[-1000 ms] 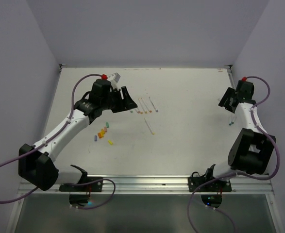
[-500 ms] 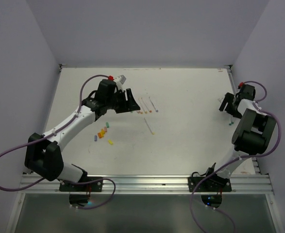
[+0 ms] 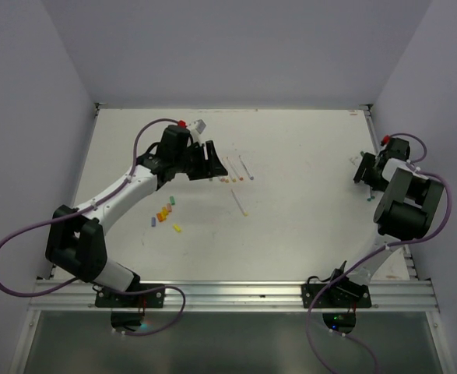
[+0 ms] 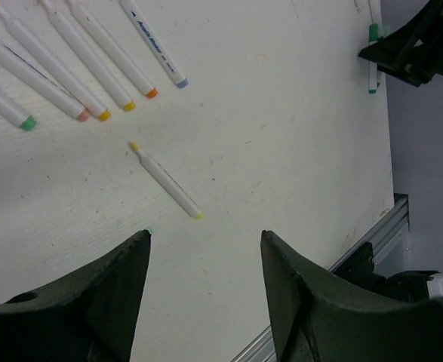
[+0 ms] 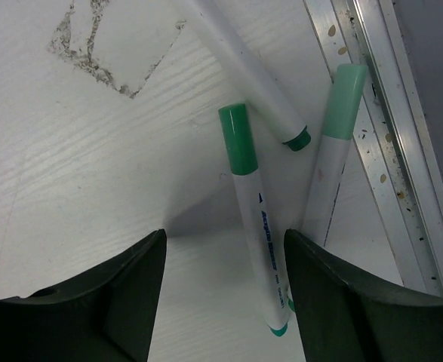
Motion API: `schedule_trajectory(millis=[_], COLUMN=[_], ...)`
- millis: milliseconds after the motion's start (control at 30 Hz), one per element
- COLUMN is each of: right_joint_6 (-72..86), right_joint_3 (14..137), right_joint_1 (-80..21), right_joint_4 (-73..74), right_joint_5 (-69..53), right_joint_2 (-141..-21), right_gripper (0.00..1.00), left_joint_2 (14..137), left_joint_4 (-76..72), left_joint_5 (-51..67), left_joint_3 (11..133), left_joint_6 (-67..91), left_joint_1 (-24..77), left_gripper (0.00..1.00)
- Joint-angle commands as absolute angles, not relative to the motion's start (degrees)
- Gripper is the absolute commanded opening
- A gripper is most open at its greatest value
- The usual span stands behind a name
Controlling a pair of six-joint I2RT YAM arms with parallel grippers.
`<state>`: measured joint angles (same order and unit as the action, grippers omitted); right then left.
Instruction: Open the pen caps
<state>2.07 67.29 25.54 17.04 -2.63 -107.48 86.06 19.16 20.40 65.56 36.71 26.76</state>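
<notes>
Several white pens (image 3: 234, 171) lie in a row mid-table, with one loose pen (image 3: 240, 202) nearer. My left gripper (image 3: 204, 162) hovers open beside the row, and its wrist view shows the row (image 4: 93, 56) and the loose yellow-tipped pen (image 4: 166, 181) ahead of empty fingers (image 4: 206, 234). Loose pen caps (image 3: 164, 212) lie in a cluster left of centre. My right gripper (image 3: 365, 167) stands open at the right edge, low over a green-capped pen (image 5: 255, 226) that lies between its fingers (image 5: 225, 234), near the right one. Its green cap (image 5: 238, 139) is on.
Two more pens lie beside the green one: a pale-green-capped pen (image 5: 334, 151) and a dark-green-ended pen (image 5: 244, 75). The table's metal rail (image 5: 387, 136) runs just right of them. The right arm's elbow (image 3: 406, 210) is folded close to the right wall.
The left gripper has shifted a little right toward the pen row. The right arm has folded up and its gripper has settled over the pens at the right edge.
</notes>
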Motion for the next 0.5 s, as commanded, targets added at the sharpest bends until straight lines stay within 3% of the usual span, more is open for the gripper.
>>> schedule_trajectory(millis=[0,100,200,400,467], right_joint_6=[0.4,-1.7,-2.4,-4.0,-4.2], right_joint_3=[67.2,66.1,65.9,63.5,62.6], right_joint_1=[25.7,25.7,25.8,25.3,24.1], right_joint_4=[16.7,17.3,19.2,21.3,21.5], right_joint_5=[-3.4,-3.0,-2.8,-0.7,0.0], right_joint_2=[-108.4,-107.7,-107.5,-106.3,-105.6], right_gripper=[0.66,0.52,0.44,0.02,0.00], left_joint_2=[86.0,85.6,85.0,82.2,80.9], left_joint_4=[17.6,17.8,18.2,19.2,19.2], left_joint_5=[22.0,22.0,22.2,22.2,22.3], left_joint_3=[68.2,68.2,68.0,67.0,65.0], left_joint_6=[35.1,35.1,35.1,35.1,35.3], left_joint_1=[26.6,26.5,26.4,25.7,25.6], left_gripper=[0.63,0.63,0.63,0.63,0.63])
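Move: The dark-green-capped pen lies on the table between the right hand's open fingers, its middle about 2 cm to the right, 1 cm ahead and 1 cm below. Beside it, roughly 3 cm to the right of that pen and 1 cm farther out, is the light-green-capped pen; the far pen is about 8 cm ahead of the hand and 4 cm to its right. From the left hand, the dark-green-capped pen is some 57 cm right, 5 cm ahead and 17 cm below. The right fingers close from wide open to almost shut and pinch the dark-green-capped pen by its white barrel, a little behind the cap. While closing, the hand stays low and eases back about 1 cm and slightly right towards the pen, with only a turn of some 5 degrees. ##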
